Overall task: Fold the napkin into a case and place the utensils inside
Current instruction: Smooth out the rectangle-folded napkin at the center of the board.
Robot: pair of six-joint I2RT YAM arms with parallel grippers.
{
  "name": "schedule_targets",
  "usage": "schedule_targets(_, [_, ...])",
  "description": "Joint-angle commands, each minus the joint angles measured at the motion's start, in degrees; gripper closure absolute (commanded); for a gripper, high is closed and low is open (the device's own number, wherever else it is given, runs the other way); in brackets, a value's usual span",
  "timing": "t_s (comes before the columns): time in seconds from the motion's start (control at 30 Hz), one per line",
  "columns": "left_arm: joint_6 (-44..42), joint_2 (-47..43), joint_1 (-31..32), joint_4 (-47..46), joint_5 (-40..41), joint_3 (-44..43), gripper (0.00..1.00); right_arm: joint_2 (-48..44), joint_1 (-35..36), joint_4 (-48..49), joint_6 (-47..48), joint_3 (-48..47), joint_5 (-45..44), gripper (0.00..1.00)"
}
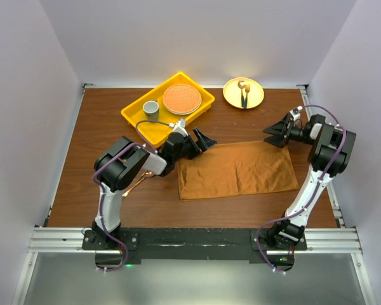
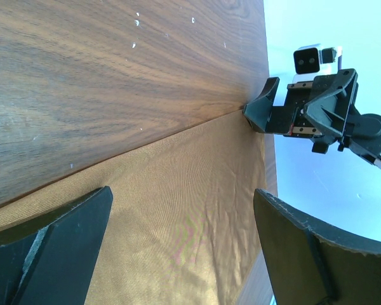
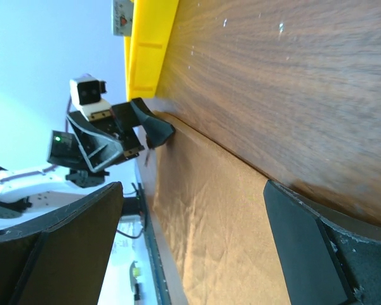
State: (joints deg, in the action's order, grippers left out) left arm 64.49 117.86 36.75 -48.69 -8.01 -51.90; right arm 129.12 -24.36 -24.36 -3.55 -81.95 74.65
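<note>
The rust-brown napkin (image 1: 236, 169) lies flat on the table as a wide rectangle. My left gripper (image 1: 200, 140) hovers open over its far left corner, and the cloth (image 2: 178, 216) shows between the spread fingers (image 2: 57, 248). At the far right corner my right gripper (image 1: 276, 135) is open too, low over the napkin (image 3: 222, 222). Neither gripper holds anything. Left of the napkin, the copper spoon (image 1: 138, 183) lies on the table, partly hidden under my left arm. Each wrist view shows the other gripper across the cloth: the right gripper (image 2: 305, 108) and the left gripper (image 3: 114, 133).
A yellow tray (image 1: 134, 113) at the back holds a grey cup (image 1: 151, 108) and an orange plate (image 1: 181, 98); its edge shows as the yellow tray (image 3: 149, 44) in the right wrist view. A yellow plate (image 1: 254, 95) at the back right carries two short dark-handled utensils (image 1: 244, 95).
</note>
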Motion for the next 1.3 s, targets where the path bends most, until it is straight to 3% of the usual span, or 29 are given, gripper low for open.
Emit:
schedule_targets(0.0, [-1.91, 1.84, -1.42, 8.08, 2.12, 1.54, 0.00, 6.14, -2.62, -2.00, 9.09, -1.80, -10.93, 0.02])
schedule_targets(0.5, [-0.94, 2.81, -2.30, 7.29, 0.37, 1.80, 0.00, 5.97, -6.05, 3.97, -0.93, -1.28, -17.61, 0.02])
schedule_targets(0.87, [-4.98, -3.94, -0.89, -1.76, -5.17, -1.45, 0.00, -7.71, -0.09, 2.57, -2.69, -0.49, -12.43, 0.02])
schedule_targets(0.97, [-8.67, -8.34, -0.63, -1.50, -5.26, -1.63, 0.00, -13.08, 2.46, 2.30, -2.25, 0.73, -12.25, 0.02])
schedule_targets(1.27, [-35.37, -21.97, -0.10, 19.05, 4.13, -0.92, 0.00, -20.75, 11.96, 2.83, -4.27, 5.13, -18.22, 0.02])
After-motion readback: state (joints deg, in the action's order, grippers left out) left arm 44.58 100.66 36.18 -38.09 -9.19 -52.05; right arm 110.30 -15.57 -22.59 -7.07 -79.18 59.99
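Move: My right hand is low at the napkin's far edge, with the far right corner about 7 cm to its right and 2 cm back; the napkin's middle lies some 12 cm back and 13 cm to its left. From my left hand, on the same edge, that middle is roughly 11 cm back and 12 cm right. The yellow tray sits about 12 cm ahead and 15 cm left of my left hand, the plate about 17 cm ahead and 10 cm left of my right. While my left hand keeps resting on the napkin's far edge, my right hand, still spread wide, slides the last 3 to 4 cm rightward along it towards the far right corner. Then both come up off the cloth together: the left rises about 10 cm with a tilt of some 20 degrees, the right rises 8 cm and swings back left about as far, both still open. ##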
